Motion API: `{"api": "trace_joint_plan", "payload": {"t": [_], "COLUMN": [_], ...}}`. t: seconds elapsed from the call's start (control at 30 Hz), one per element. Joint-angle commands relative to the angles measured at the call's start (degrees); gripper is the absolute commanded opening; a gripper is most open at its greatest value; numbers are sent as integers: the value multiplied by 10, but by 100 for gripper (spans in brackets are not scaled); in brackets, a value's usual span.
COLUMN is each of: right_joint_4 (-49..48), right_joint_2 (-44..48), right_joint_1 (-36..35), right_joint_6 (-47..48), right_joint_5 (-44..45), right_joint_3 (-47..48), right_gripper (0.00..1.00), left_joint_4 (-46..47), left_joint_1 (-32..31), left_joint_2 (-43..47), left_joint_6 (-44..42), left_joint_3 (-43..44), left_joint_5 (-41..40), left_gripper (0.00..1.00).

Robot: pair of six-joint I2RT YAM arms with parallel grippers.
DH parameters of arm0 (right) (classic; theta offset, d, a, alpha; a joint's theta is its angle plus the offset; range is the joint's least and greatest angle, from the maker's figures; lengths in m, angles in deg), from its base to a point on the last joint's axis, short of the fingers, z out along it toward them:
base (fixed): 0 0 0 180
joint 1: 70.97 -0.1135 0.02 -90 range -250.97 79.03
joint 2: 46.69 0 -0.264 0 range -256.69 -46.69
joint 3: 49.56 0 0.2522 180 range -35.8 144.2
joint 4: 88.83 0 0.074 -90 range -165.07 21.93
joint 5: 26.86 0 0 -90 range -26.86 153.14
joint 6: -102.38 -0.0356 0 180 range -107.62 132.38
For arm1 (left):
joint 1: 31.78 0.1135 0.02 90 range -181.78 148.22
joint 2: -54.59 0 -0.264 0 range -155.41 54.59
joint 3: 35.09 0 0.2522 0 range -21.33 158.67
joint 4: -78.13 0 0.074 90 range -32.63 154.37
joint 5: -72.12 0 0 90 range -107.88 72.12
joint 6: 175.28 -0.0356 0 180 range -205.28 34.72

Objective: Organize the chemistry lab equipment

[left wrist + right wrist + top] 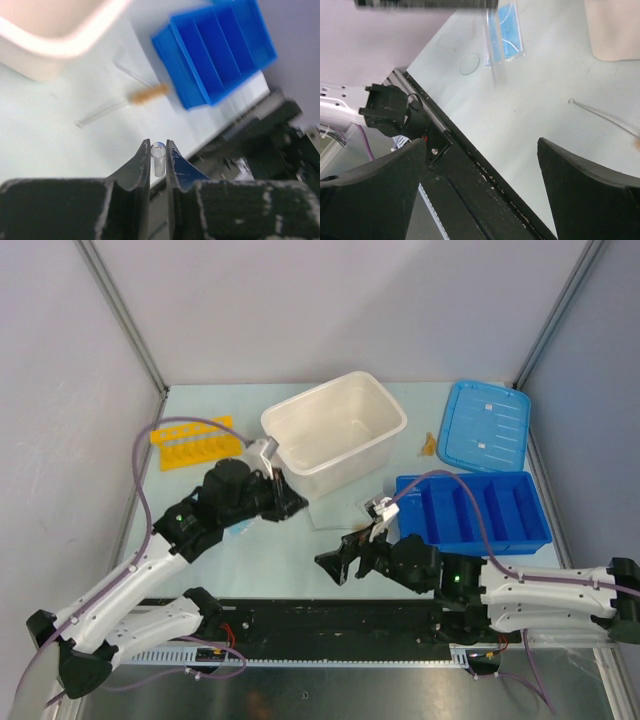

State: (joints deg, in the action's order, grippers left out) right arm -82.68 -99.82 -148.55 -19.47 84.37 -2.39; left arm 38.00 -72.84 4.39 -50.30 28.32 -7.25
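My left gripper [159,145] is shut on a short clear tube [159,159], which stands upright between the fingertips above the table. In the top view the left gripper [292,504] hovers in front of the white tub. A thin wire brush with tan bristles [149,93] lies on the table beside another clear tube [102,113]. My right gripper [482,167] is open and holds nothing; it hangs over the table's near edge [337,565]. The brush's wire handle [600,116] lies to its right. The yellow rack [195,443] sits at the back left.
A big white tub [335,435] stands mid-table, with a blue lid [485,425] at the back right. A blue divided tray [470,510] sits at the right. A pale blue square piece [506,30] and a small glass disc [469,64] lie near the left arm. A tiny amber piece [428,446] lies by the lid.
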Motion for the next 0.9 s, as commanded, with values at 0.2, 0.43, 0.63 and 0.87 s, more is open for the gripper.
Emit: {"api": "trace_joint_plan", "payload": {"t": [0.2, 0.43, 0.63, 0.87], "right_joint_4": [64, 115, 130, 132], "right_joint_2": [141, 211, 230, 227], "right_joint_1": [-12, -9, -9, -8], "right_joint_6": [4, 19, 23, 27], "right_joint_5": [65, 90, 92, 98], "right_joint_3": [-12, -12, -12, -12], "right_gripper": [99, 99, 99, 99], "left_joint_4": [-31, 92, 188, 243], "left_joint_1": [121, 291, 386, 409], "left_joint_2": [-91, -168, -253, -335], "left_joint_6": [-187, -224, -214, -206], "left_joint_3": [206, 225, 218, 226], "left_joint_5": [-402, -372, -325, -288], "left_gripper": [14, 14, 15, 15]}}
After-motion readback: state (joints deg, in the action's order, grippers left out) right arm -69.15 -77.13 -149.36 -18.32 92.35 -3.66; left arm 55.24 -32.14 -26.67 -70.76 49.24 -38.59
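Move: The left hand already holds the test tube. The yellow rack lies about 37 cm ahead of it, 36 cm to its left and 20 cm below. The white bin stands some 33 cm ahead and 10 cm right, 18 cm lower; the face-mask pack lies about 15 cm ahead and 23 cm left, 25 cm down. From the empty right hand the rack is some 44 cm ahead, 49 cm left and 18 cm below. Swinging left and forward in one quick arc, close to 30 cm left and 26 cm out, the left hand carries the held tube towards the yellow rack, rising some 9 cm before sinking by about 6 cm. Its wrist turns roughly 60 degrees counter-clockwise and rolls left side up; the fingers keep their hold. The right hand, fingers still open, backs off to the right and up. ##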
